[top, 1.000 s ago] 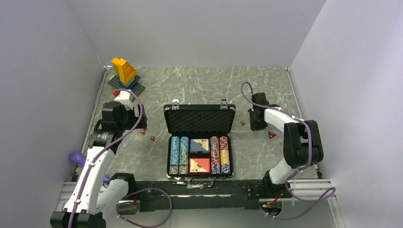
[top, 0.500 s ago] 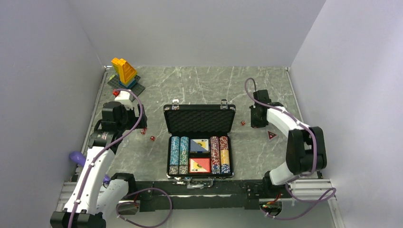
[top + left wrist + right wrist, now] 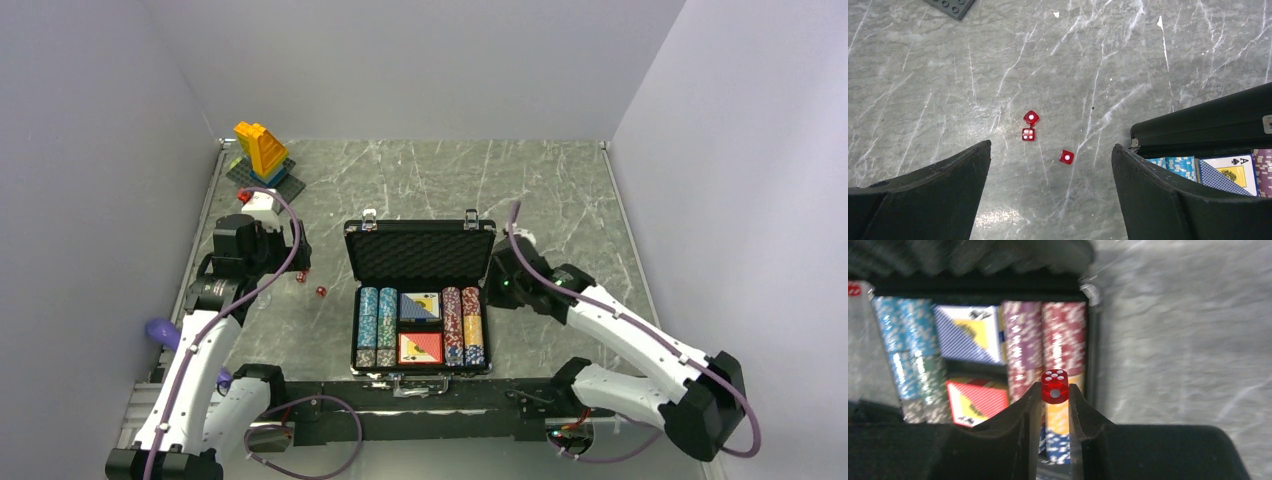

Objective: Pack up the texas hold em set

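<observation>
The black case [image 3: 421,368] lies open at the table's centre, its foam-lined lid [image 3: 420,252] propped up behind. Rows of striped chips [image 3: 377,325] and two card decks [image 3: 420,327] fill it. My right gripper [image 3: 497,283] hovers at the case's right edge. In the right wrist view this gripper [image 3: 1055,393] is shut on a red die [image 3: 1054,384], above the chip rows [image 3: 1063,335]. Three red dice [image 3: 1066,156] [image 3: 1028,134] [image 3: 1031,117] lie on the table left of the case. My left gripper [image 3: 1050,146] hangs open over them, touching none.
A yellow-blue brick tower [image 3: 261,152] on a dark baseplate [image 3: 950,6] stands at the back left corner. A purple object [image 3: 162,333] sits at the left edge beside the left arm. Grey walls close in the table on three sides.
My right arm has swung from the right side of the table in to the case's right edge, carrying the red die that lay there. The left arm has barely moved.
</observation>
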### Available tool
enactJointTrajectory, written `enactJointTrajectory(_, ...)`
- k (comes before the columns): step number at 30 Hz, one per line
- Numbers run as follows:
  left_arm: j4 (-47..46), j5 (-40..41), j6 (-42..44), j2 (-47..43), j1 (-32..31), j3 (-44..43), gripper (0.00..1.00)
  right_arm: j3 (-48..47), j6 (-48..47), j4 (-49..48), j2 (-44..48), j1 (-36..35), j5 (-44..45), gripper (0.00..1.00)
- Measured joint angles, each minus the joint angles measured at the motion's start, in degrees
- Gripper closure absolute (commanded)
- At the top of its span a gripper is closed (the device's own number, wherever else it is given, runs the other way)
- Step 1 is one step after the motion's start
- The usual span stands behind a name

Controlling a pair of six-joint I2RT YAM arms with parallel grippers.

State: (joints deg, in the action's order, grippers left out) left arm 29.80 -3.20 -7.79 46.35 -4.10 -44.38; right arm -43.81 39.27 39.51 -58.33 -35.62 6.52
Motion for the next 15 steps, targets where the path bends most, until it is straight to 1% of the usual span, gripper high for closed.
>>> enactJointTrajectory(3, 0.0, -0.2, 0.0, 0.0, 0.0, 0.0, 0.06, 0.0, 7.2, -0.6, -0.9, -7.6, 0.9, 1.00)
enactJointTrajectory(7, 0.0, -0.4, 0.0, 0.0, 0.0, 0.0, 0.06, -1.7, 15.1, -1.2, -7.0, -16.7, 3.1, 1.00)
enactJointTrajectory(11, 0.0, -0.5, 0.0, 0.0, 0.0, 0.0, 0.06, -3.9, 19.9, -2.3, -12.7, -21.7, 4.7, 1.00)
enactJointTrajectory(15, 0.0, -0.5, 0.0, -0.1, 0.0, 0.0, 0.06, -7.0, 22.6, -2.5, -17.7, -24.2, 5.5, 1.00)
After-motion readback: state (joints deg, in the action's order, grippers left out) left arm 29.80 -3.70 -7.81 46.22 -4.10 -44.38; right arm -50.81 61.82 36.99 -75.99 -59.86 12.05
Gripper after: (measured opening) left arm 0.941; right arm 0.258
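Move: The right hand, a red die pinched in its fingers, is above the case's right chip column, whose middle lies about 2 cm to its left, 2 cm back and 8 cm below. The gap between the two card decks is some 13 cm left, 2 cm back and 9 cm down; the blue deck lies 4 cm beyond that gap, the red deck 4 cm nearer. From the left hand the gap is roughly 23 cm right, 9 cm back and 16 cm below. The right hand carries the pinched die about 11 cm left and 5 cm back, sinking slightly, towards the decks' gap. ##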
